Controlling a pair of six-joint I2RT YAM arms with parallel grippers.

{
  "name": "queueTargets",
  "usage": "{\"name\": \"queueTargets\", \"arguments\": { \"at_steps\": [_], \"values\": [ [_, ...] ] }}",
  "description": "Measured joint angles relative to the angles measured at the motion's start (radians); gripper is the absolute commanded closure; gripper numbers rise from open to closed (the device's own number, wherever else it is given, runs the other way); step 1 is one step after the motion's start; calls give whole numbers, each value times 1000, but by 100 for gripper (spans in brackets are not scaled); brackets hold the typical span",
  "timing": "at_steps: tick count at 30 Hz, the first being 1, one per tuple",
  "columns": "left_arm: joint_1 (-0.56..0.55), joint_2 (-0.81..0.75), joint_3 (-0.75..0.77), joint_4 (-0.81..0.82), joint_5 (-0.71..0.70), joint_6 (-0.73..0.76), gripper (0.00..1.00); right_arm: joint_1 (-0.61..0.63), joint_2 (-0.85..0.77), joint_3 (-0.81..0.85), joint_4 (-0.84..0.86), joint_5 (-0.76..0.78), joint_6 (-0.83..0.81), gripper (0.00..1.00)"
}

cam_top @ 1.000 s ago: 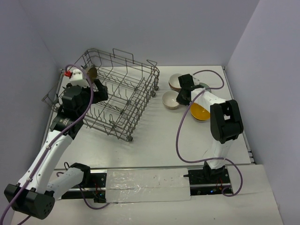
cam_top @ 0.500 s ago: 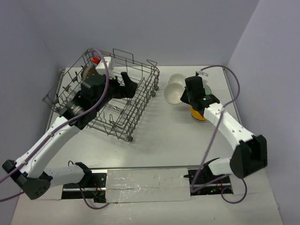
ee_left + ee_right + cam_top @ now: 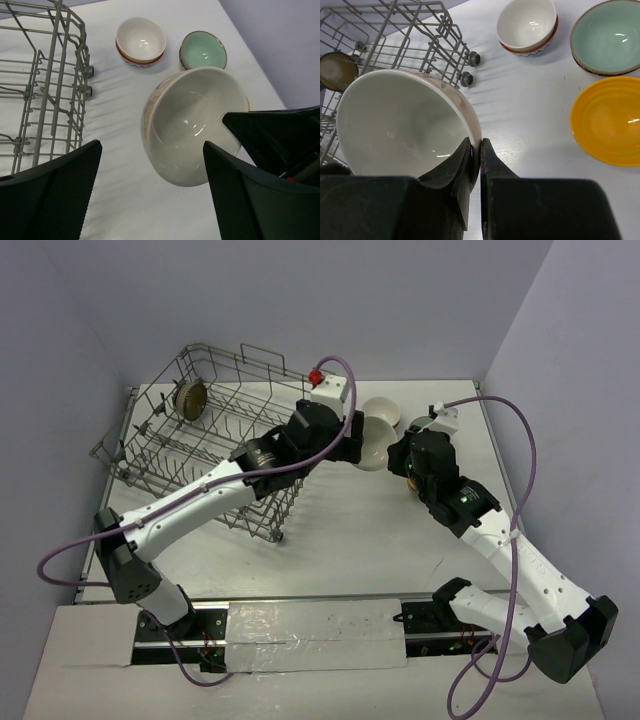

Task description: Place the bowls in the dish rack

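A cream bowl (image 3: 395, 125) hangs tilted above the table, and my right gripper (image 3: 480, 150) is shut on its rim. From above, this bowl (image 3: 375, 445) is just right of the dish rack (image 3: 230, 440). My left gripper (image 3: 152, 145) is open, its fingers (image 3: 55, 195) spread wide just short of the cream bowl (image 3: 195, 125) and not touching it. On the table stand a white bowl with a patterned outside (image 3: 141, 40), a pale green bowl (image 3: 202, 50) and an orange-yellow bowl (image 3: 607, 120). A brown bowl (image 3: 190, 397) stands on edge in the rack's far left corner.
My left arm (image 3: 200, 495) reaches diagonally over the rack's near right corner. The rack's wheeled corner (image 3: 467, 67) is close to the held bowl. Grey walls stand behind and on both sides of the white table (image 3: 330, 530).
My left arm swung from the rack's left end across to the cream bowl. My right gripper lifted that bowl nearly straight up off the table.
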Motion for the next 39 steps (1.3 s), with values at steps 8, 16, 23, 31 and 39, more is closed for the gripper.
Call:
{"name": "queueTargets", "arguments": {
  "at_steps": [8, 16, 23, 31, 39],
  "values": [
    [-54, 134, 103, -40, -135, 33, 47, 13, 0, -10, -3, 10, 1, 100],
    [-60, 183, 132, -87, -218, 52, 95, 18, 0, -11, -5, 21, 0, 100],
    [-64, 183, 135, -80, -251, 71, 100, 25, 0, -12, 5, 19, 3, 75],
    [-56, 165, 95, -44, -378, 254, 100, 31, -70, -34, 119, -113, -32, 6],
    [102, -8, -60, 227, -515, 690, 100, 31, -136, -74, 181, -192, -100, 0]
  ]
}}
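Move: The white bowl, still pinched by the right hand, lies about 6 cm right, 3 cm ahead and 3 cm below the open left hand, and about 5 cm left and 2 cm ahead of the right fingers, level with them. From the left hand, the dish rack's middle is roughly 19 cm left, 13 cm ahead and 22 cm down; the white bowl stack is some 22 cm ahead, 13 cm right and 28 cm down. Left sinks 4 cm, pinches the white bowl's rim; right opens, releasing; left carries it about 14 cm left, rackwards. ##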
